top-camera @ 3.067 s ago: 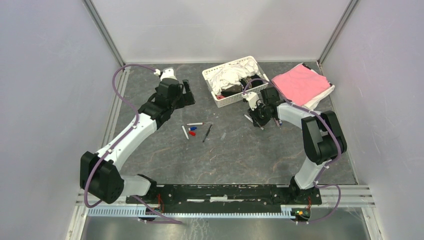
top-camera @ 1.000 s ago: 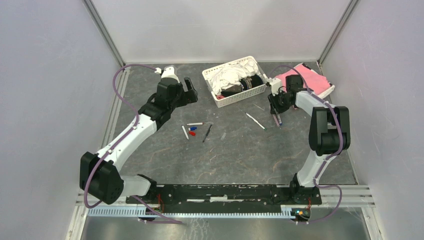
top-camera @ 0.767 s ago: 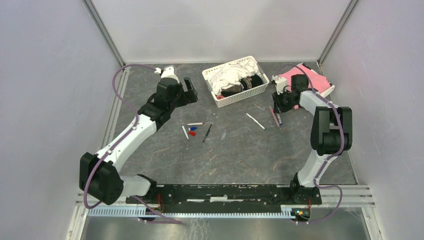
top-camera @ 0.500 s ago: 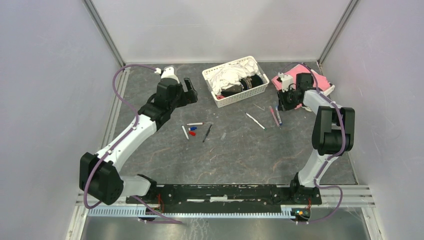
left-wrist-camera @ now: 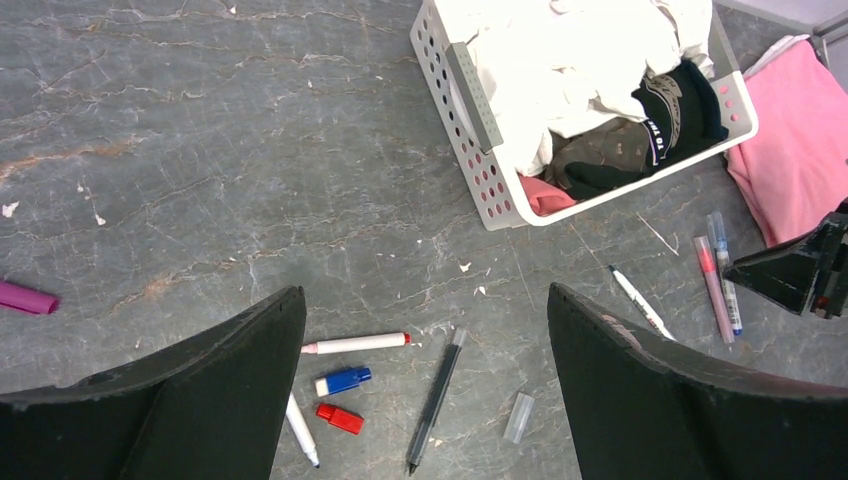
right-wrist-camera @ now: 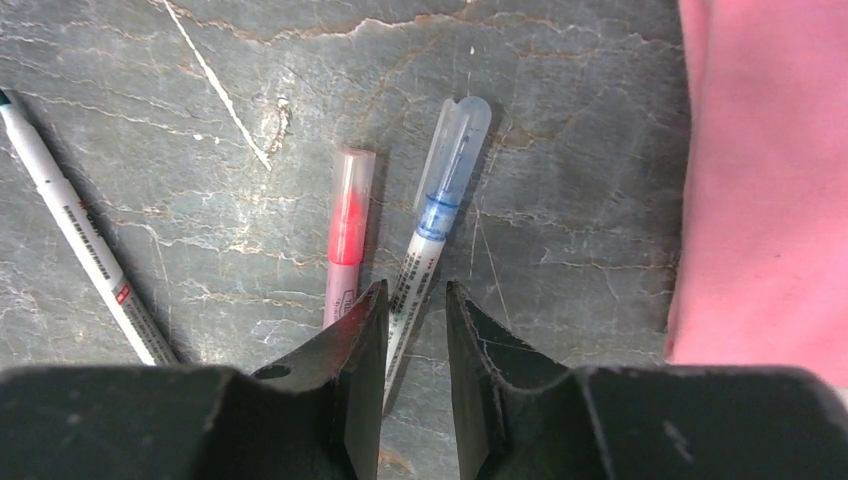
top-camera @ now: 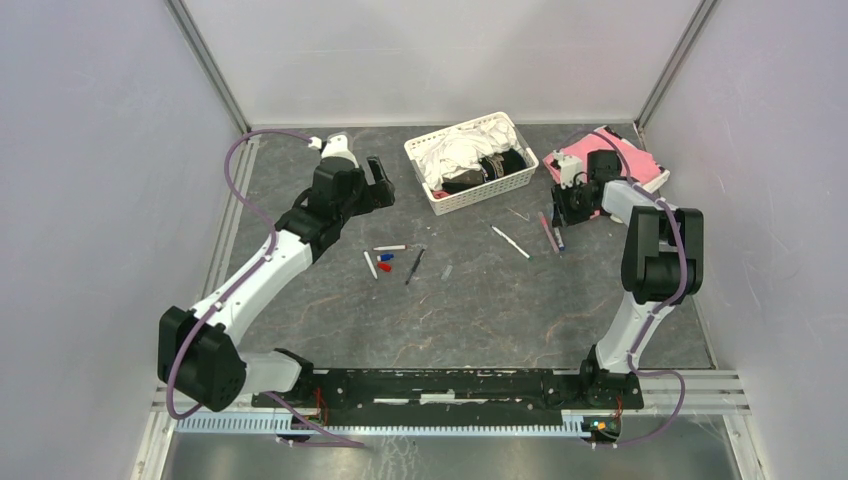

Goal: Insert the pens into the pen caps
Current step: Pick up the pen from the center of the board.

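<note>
Below my wide-open left gripper [left-wrist-camera: 424, 290] lie a white pen with a red tip [left-wrist-camera: 355, 343], a second white pen [left-wrist-camera: 300, 432], a dark pen [left-wrist-camera: 435, 398], a blue cap [left-wrist-camera: 343, 380], a red cap [left-wrist-camera: 340, 418] and a clear cap [left-wrist-camera: 518, 417]. A magenta cap [left-wrist-camera: 25, 297] lies far left. My right gripper [right-wrist-camera: 415, 288] hangs low at the back right, its jaws slightly apart over the barrel of a blue pen [right-wrist-camera: 440, 200]. That pen lies on the table under a clear cap, beside a pink pen [right-wrist-camera: 348, 225]. Another white pen [right-wrist-camera: 80, 235] lies to the left.
A white basket [top-camera: 480, 197] full of white and dark cloth stands at the back centre. A folded pink cloth [top-camera: 630, 160] lies in the back right corner, close beside the right gripper [top-camera: 572, 208]. Metal-framed walls close in the table on three sides.
The right gripper has drifted right towards the pink cloth, and the pink and blue pens now show on the table beside it. The left arm has stayed still.
</note>
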You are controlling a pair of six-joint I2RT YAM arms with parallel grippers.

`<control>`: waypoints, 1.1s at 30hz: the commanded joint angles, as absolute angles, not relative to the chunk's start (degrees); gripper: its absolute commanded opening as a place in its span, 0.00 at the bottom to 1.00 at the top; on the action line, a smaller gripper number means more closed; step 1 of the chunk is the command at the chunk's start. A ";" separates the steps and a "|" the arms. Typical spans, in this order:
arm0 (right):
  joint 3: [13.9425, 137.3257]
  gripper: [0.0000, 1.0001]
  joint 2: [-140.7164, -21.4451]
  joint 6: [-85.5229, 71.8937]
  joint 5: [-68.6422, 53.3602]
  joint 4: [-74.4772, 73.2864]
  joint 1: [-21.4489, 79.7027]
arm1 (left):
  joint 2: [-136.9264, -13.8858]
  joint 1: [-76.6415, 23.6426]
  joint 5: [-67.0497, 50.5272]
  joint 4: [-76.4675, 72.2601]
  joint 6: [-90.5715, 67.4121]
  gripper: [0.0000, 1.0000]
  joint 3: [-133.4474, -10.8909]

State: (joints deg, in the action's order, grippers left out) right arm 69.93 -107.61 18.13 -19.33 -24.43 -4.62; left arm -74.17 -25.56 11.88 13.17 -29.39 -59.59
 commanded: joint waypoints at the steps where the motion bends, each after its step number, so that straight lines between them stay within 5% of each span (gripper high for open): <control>1: 69.97 0.33 -108.99 17.14 -18.65 -23.74 -4.49 | -72.34 -25.41 12.23 11.58 -31.64 0.95 -59.41; 8: 68.56 0.28 -108.86 18.95 -10.04 -23.60 -4.48 | -72.20 -25.42 12.39 11.34 -31.82 0.95 -59.41; 15: 67.14 0.06 -108.81 19.35 -10.29 -22.94 -4.61 | -72.66 -25.40 11.87 11.01 -31.65 0.95 -59.74; 33: 61.68 0.00 -95.99 16.84 -40.79 -13.10 -7.57 | -78.00 -25.31 -13.29 -14.39 -42.63 0.96 -54.01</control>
State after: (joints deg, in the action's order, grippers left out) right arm 64.20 -98.74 18.09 -30.83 -16.16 -7.86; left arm -76.20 -25.50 -6.55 -4.89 -36.71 -54.87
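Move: The blue-capped pen lies almost under the right fingertips, its middle about 2 cm below them, roughly 1 cm ahead and 1 cm to the right. The red-and-pink pen is about 2 cm left and 2 cm back of the hand, the white pen some 11 cm left and 4 cm back, and the pink cloth's middle about 13 cm right and 14 cm ahead. From the left hand, the blue-capped pen is roughly 45 cm right, 9 cm back and 20 cm down. The right fingers pinch the blue-capped pen by its white barrel, just below the cap, after sinking about 1 cm and easing nearly 2 cm right, then closing. With the grip kept, the hand lifts some 6 cm, swinging 3 cm back left as its fingers tip up. Late on, the open left hand starts right towards it, about 7 cm, rising slightly, rolling left side down and turning clockwise. ##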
